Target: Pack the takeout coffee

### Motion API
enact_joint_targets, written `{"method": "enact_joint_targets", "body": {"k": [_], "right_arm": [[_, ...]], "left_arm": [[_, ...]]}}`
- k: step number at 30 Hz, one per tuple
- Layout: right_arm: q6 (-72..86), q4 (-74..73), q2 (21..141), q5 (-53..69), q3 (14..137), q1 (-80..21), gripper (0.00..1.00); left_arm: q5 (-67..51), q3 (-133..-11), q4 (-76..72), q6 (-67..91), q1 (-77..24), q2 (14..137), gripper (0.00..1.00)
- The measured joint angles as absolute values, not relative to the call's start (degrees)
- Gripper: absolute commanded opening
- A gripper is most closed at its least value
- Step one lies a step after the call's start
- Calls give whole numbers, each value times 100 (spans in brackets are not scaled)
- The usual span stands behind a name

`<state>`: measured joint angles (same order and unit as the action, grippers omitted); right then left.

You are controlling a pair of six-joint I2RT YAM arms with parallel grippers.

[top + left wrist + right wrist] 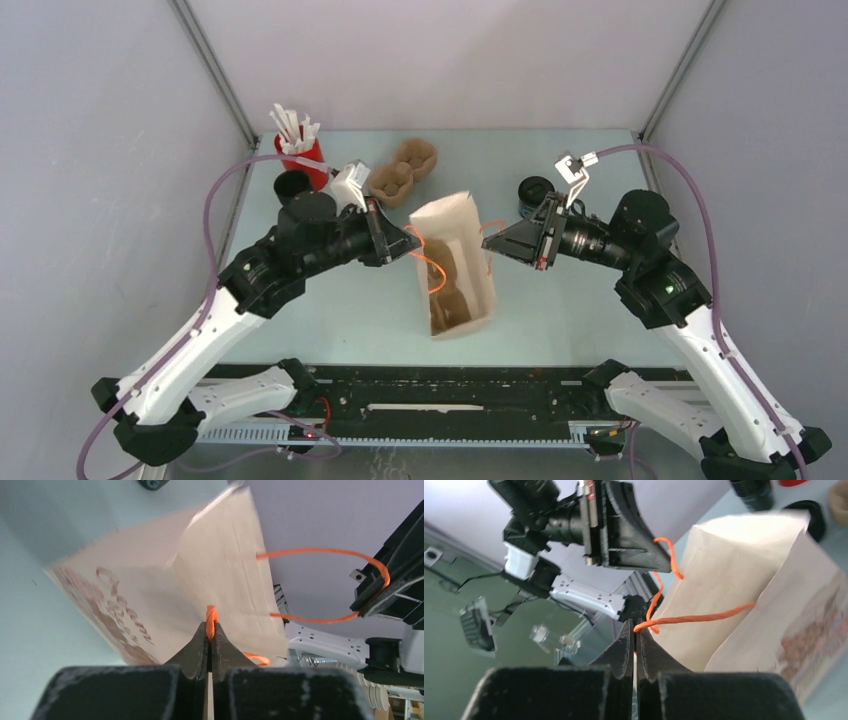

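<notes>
The takeout coffee, a small black cup (292, 185), stands at the back left beside the red cup; it also shows as the black cup (751, 490) at the top of the right wrist view. The brown paper bag (455, 265) is in the middle, mouth up, with something brown and moulded inside. My left gripper (402, 243) is shut on the bag's left orange handle (211, 615). My right gripper (492, 247) is shut on the right orange handle (704, 616). Both grippers are well apart from the cup.
A red cup of white sticks (300, 150) stands behind the coffee. Brown cup carriers (405, 172) lie behind the bag. A squat black round piece (809, 517) lies near them. Another black round thing (535, 190) sits behind my right gripper.
</notes>
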<state>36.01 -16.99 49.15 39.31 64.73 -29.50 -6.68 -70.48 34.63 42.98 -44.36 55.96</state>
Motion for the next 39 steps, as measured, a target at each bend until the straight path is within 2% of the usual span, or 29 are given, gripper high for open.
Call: {"method": "enact_joint_targets", "body": {"k": [5, 9, 16, 18, 21, 26, 33, 36, 39], "right_arm": [[3610, -1175, 4786, 4005, 6193, -3479, 0], [3610, -961, 4873, 4163, 5822, -3468, 0], [3168, -961, 5415, 4661, 6198, -3271, 0], [2998, -1234, 5618, 4670, 6729, -3321, 0], [2853, -1461, 5846, 4372, 7677, -3682, 0], [3140, -1262, 5299, 3962, 7592, -4150, 0], [3616, -1157, 4890, 2808, 6947, -4064, 0], [4117, -961, 5048, 2504, 6023, -3682, 0], [4401, -1092, 5625, 2469, 5931, -3406, 0]], "left_arm": [[-395, -6416, 3428, 4281, -4418, 4904, 0], [-346, -5476, 3500, 4287, -4383, 4287, 0], [-462, -4475, 2731, 4300, -5002, 3669, 0], [-401, -4654, 2849, 4270, -5087, 3782, 0], [-224, -5765, 3354, 4167, -5089, 4292, 0], [189, -7050, 3492, 4209, -5081, 4388, 0], [429, -7120, 3894, 4313, -4925, 4281, 0], [108, -6582, 3924, 4305, -4095, 4427, 0], [-263, -6416, 4300, 4244, -3430, 4827, 0]]}}
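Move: Both closed grippers hold the orange handles of the paper bag. The bag's middle is about 6 cm right of the left hand, 3 cm back and 12 cm below it. From the left hand, the black lid stack is some 18 cm ahead and 13 cm left, and the spare brown carriers are about 31 cm ahead, 5 cm left. From the right hand, the bag lies about 6 cm left, 2 cm back and 16 cm below; the black-lidded cup is some 23 cm ahead, 15 cm right. Down and up again, the two hands shake the bag by its handles, fingers staying shut: the left dips about 8 cm while drawing back, the right only some 3 cm. Both rise to about 7 cm above their starting height, then swing down and forward, the right by some 13 cm down, and the left ends farther left, spreading the handles; the right wrist tips downward. ##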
